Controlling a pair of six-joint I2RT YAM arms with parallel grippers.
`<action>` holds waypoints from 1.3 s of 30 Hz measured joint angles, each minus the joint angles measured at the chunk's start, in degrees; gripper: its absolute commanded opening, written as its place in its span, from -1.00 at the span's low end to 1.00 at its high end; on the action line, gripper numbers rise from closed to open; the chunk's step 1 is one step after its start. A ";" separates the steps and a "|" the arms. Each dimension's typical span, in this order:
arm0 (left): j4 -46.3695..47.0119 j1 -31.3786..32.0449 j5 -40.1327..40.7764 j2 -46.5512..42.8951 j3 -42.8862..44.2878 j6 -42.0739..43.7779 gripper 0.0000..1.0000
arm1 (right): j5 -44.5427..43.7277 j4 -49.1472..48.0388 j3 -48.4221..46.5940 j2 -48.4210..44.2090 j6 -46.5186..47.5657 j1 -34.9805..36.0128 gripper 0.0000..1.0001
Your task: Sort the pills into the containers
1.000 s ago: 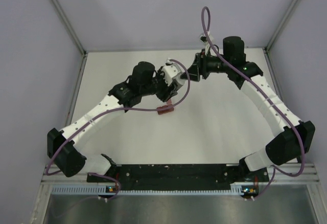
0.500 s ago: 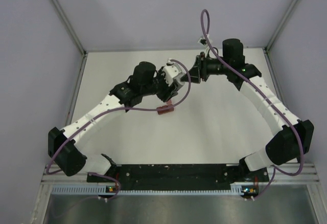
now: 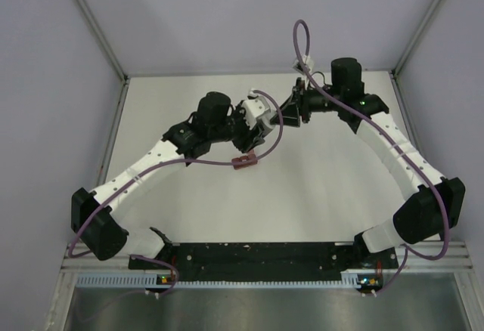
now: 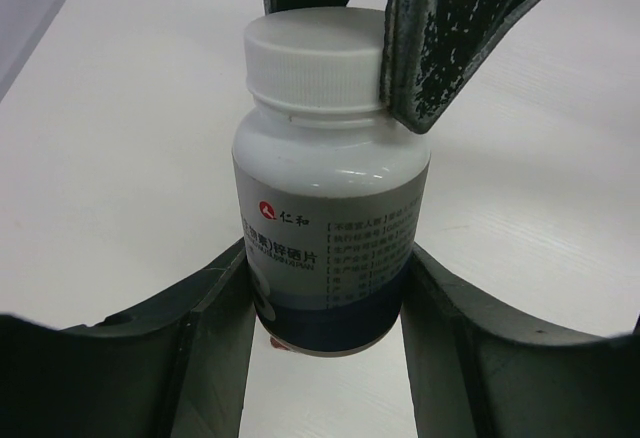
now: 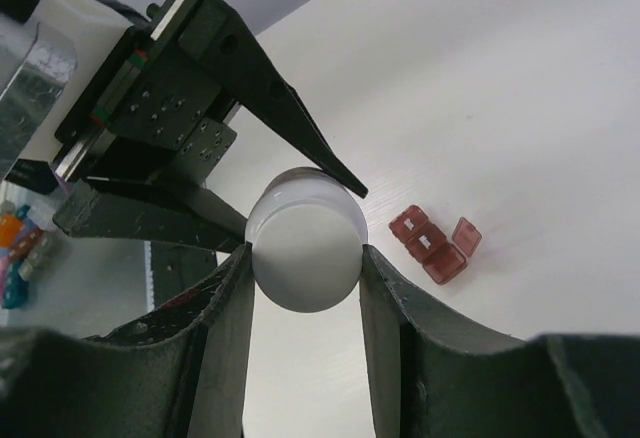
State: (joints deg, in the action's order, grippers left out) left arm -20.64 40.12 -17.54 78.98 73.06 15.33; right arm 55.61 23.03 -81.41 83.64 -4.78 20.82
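A white pill bottle [image 4: 330,208] with a blue band and a white screw cap [image 4: 318,53] is held above the table, my left gripper [image 4: 325,268] shut on its lower body. My right gripper [image 5: 305,253] faces it end-on, and its fingers [image 5: 225,308] press both sides of the cap [image 5: 305,253]. In the top view the two grippers meet at the table's far middle, left [image 3: 261,122] and right [image 3: 289,112]. The containers [image 5: 430,243], a red-brown strip, lie on the table below with one lid flipped open; they also show in the top view [image 3: 244,162]. No pills show.
The white table [image 3: 325,195] has a metal rail along its left edge [image 3: 113,134] and grey walls on three sides. Purple cables [image 3: 272,131] loop off both wrists near the bottle.
My right gripper has narrowed onto the bottle's cap and its wrist has shifted a little, the cable loop sinking. The left arm and the bottle have stayed put.
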 measured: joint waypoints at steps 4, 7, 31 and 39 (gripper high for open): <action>-1.14 -0.13 -3.21 -0.11 -0.57 1.03 -1.00 | 2.56 4.50 -0.50 0.00 8.87 0.00 -0.57; -2.08 -0.42 -6.43 -0.17 -0.57 1.81 -1.00 | 4.42 8.74 -1.66 0.00 15.69 0.00 -0.57; -6.69 -1.81 -20.37 -0.50 -0.52 5.79 -1.00 | 9.55 23.04 -2.73 -2.51 40.74 0.07 -0.08; -7.34 -1.81 -20.87 -0.50 -0.31 5.73 -1.00 | 8.90 23.78 -2.78 -3.17 41.86 0.04 -0.27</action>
State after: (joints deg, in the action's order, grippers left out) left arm -27.99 38.30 -38.41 78.48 72.75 21.06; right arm 64.51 46.81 -84.18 80.47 37.08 20.86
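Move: The white pill bottle is already in the left fingers, almost at the hand point. Its screw cap, already gripped by the right fingers, sits about 4 cm right, 2 ahead and 2 above; from the right hand the bottle body is some 4 cm left, 2 back and 3 below. On the table, the red pill case lies roughly 5 cm left, 2 ahead and 23 below the left hand, its small loose piece 3 cm beyond the case and 2 to its right. Bottle and cap are carried back about 5 cm between the two hands, sinking slightly. The left hand keeps its grip on the body, yawing some 20 degrees clockwise, while the right yaws about as far counter-clockwise and rolls its cap grip so that its forward side rises, unscrewing the cap. Near the end the right fingers slacken slightly, then close again. ##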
